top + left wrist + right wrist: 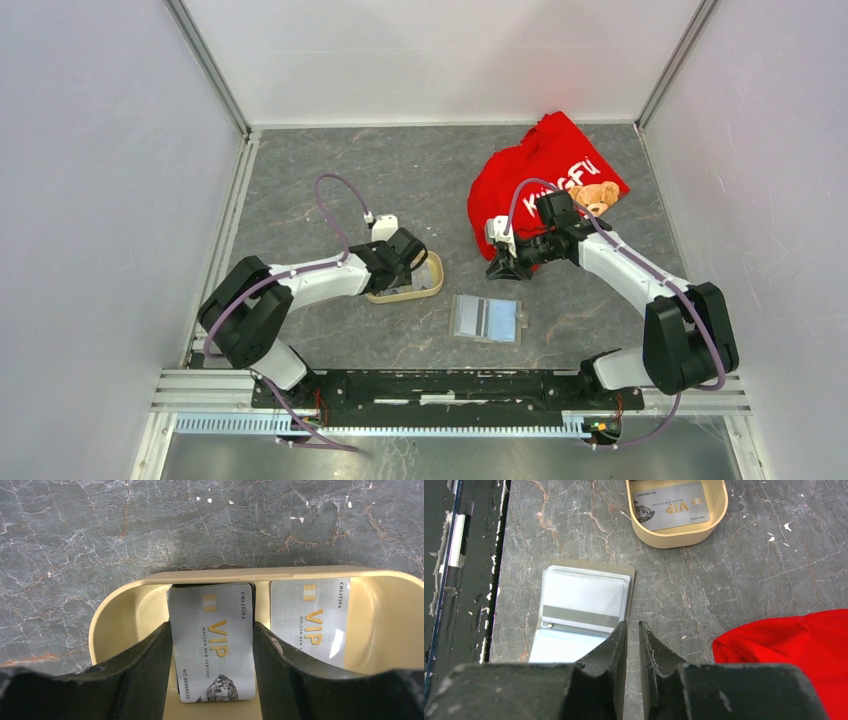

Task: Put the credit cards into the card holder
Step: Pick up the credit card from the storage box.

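In the left wrist view a silver VIP credit card (214, 652) lies in the beige oval tray (225, 576), and my left gripper (212, 627) is shut on it, one finger against each long edge. A second silver credit card (310, 620) leans in the tray to its right. A dark edge shows under the gripped card. The card holder (486, 318) lies open and flat on the table right of the tray, its pale pockets (579, 600) facing up. My right gripper (633, 625) hovers just behind the holder's back edge, shut to a thin slit with nothing in it.
A crumpled red shirt (545, 170) with a bear print lies at the back right, close behind the right arm, and shows in the right wrist view too (794, 650). The black base rail (454, 580) runs along the near edge. White walls enclose the grey marble table.
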You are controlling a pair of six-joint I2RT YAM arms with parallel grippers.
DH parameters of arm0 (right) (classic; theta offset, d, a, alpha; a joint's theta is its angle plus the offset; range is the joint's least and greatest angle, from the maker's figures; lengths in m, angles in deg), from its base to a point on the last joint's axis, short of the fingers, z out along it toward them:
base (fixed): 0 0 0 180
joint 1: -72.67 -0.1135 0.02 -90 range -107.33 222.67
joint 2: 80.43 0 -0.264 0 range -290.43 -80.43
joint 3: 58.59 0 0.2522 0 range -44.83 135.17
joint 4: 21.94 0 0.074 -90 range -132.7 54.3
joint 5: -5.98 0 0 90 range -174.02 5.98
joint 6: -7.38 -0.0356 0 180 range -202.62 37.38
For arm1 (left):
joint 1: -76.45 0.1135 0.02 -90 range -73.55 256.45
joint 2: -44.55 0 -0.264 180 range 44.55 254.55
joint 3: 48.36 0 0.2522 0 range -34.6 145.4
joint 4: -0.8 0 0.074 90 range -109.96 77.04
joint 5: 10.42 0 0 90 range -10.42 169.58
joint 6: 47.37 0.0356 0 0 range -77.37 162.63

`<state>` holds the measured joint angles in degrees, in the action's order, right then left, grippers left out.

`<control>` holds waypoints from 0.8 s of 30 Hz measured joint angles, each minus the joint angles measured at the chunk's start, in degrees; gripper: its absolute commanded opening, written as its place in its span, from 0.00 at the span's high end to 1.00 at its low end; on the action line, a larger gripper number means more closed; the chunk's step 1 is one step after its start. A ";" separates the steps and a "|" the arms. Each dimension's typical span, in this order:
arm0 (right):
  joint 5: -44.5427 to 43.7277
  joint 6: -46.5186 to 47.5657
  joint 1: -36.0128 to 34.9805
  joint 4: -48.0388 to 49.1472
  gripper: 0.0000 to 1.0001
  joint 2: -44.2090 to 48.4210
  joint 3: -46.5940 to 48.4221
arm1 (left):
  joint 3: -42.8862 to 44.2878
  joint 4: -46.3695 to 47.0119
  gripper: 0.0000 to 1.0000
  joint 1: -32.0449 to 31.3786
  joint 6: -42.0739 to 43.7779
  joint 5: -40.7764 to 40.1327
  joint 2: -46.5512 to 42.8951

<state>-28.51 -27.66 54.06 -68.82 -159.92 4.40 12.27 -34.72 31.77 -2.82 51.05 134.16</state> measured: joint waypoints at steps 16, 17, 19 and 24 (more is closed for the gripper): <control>4.17 -1.03 -0.48 0.22 0.80 -1.75 -0.09 | -2.75 3.13 0.49 1.33 0.02 2.23 -11.43; 4.85 -2.67 -0.90 1.38 0.79 -2.10 -0.39 | -3.69 3.91 0.49 1.68 0.02 2.91 -12.09; 5.55 -7.87 -2.47 5.53 0.79 -2.56 -1.44 | -5.73 5.29 0.49 2.40 0.02 4.24 -13.42; 5.27 -25.73 -8.46 20.13 0.75 -4.15 -3.52 | -10.58 9.70 0.50 4.98 0.00 9.31 -17.29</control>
<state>-23.25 -53.39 45.60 -48.69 -164.07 0.89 1.69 -25.02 36.75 -2.82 60.36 116.87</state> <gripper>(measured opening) 0.234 0.623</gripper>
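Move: The VIP card to be lifted is already pinched by its long edges in the left hand, at the hand point. The second VIP card lies about 6 cm to that hand's right and 1 cm ahead; the card holder is some 20 cm right, 9 cm back and a couple of centimetres lower. From the empty right hand the pinched card lies about 21 cm left, 4 cm ahead and 9 cm lower, and the card holder is about 6 cm back, 1 cm left and 10 cm lower. The pinched VIP card is drawn up out of the storage box by the left hand, about 5 cm, then sinks back 1 cm while the fingertips swing towards the right hand, some 15 to 20 degrees, with the grip kept. Late on, the right hand, empty and nearly shut, sets off about 5.5 cm left and 2 cm back towards the card, rolling a little. ##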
